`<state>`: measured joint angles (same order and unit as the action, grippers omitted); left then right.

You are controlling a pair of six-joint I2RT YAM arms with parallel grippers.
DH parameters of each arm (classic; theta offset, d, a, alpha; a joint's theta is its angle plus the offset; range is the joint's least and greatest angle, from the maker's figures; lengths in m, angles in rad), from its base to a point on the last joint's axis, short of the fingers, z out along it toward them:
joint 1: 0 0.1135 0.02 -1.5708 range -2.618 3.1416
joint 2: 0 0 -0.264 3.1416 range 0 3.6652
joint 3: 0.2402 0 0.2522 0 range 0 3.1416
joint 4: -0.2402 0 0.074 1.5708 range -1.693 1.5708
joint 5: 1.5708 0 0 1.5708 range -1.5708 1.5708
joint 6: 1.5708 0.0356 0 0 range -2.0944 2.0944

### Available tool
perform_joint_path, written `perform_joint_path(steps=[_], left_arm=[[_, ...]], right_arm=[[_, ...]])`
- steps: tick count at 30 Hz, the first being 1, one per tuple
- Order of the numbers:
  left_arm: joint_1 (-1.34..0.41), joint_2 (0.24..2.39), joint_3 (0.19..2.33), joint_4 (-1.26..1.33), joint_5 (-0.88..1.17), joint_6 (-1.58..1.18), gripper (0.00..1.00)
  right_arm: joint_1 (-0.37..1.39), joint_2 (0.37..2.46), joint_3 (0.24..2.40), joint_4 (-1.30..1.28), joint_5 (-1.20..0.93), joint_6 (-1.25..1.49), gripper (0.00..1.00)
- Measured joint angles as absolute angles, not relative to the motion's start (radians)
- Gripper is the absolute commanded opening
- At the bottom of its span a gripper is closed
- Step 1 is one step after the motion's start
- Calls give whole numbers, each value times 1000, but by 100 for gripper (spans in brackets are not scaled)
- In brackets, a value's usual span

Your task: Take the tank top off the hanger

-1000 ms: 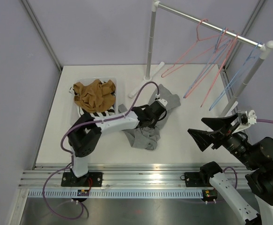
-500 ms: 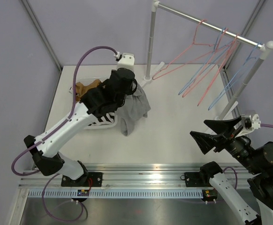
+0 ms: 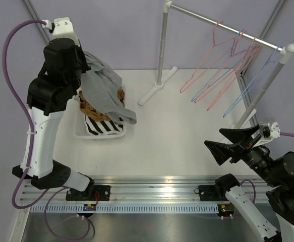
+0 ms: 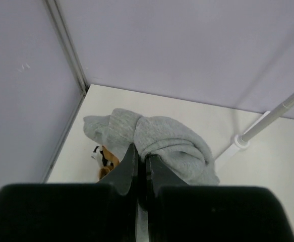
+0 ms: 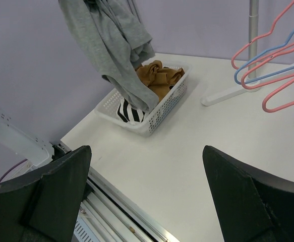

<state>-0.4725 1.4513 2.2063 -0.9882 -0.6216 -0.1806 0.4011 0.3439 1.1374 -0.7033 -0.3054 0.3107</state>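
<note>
A grey tank top (image 3: 106, 93) hangs bunched from my left gripper (image 3: 83, 69), which is shut on it high above the table's back left. Its lower end hangs above the white basket (image 3: 101, 134). In the left wrist view the two fingers are pressed together around a fold of the tank top (image 4: 162, 141) at the gripper (image 4: 140, 154). Several pink and blue hangers (image 3: 222, 55) hang bare on the rail at the back right; the tank top is on none of them. My right gripper (image 3: 215, 138) stays wide open and empty over the front right (image 5: 145, 151).
The basket (image 5: 162, 108) holds a brown garment (image 5: 159, 78) and a black-and-white striped cloth (image 3: 99, 126). The rack's upright pole (image 3: 160, 45) and its foot (image 3: 157, 89) stand at the back middle. A second pole (image 3: 265, 85) rises at the right.
My left arm has lifted the tank top from the middle of the table and swung it up and left to above the basket. The right arm has barely moved.
</note>
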Motion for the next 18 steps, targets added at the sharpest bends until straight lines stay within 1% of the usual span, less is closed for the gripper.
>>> perform_joint_path(steps=[3,6,15,18], left_arm=[[-373,1483,2278,-991,-527,-160,0],[-310,1511,2268,-984,-427,-154,0],[-237,1591,1976,-949,-242,-160,0],[-179,1608,1906,-952,-180,-186,0]], right_arm=[[401,354,1137,-701,-306,310,100],[401,369,1137,-701,-307,310,99],[401,375,1129,-700,-309,310,99],[401,375,1124,-699,-316,310,99]])
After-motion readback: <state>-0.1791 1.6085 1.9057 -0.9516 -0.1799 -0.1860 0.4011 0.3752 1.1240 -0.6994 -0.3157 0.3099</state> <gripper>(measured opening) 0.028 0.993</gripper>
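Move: The left hand already holds the grey tank top high in front of it; the white basket's middle lies about 8 cm ahead of this hand, hardly to either side, and some 44 cm below. Inside are the brown top, about 9 cm ahead, and the striped top's near part, only 1 cm ahead and 3 cm right; the rack foot is about 17 cm ahead and 26 cm right. From the right hand the basket is roughly 31 cm ahead, 43 cm left and 34 cm down. After a slight lift, the left hand sinks about 17 cm towards the basket while reaching some 8 cm forward, lowering the grey tank top over the clothes already inside. Its wrist tips the fingers from nearly level to some 25 degrees more downward, and they stay shut on the cloth throughout. ##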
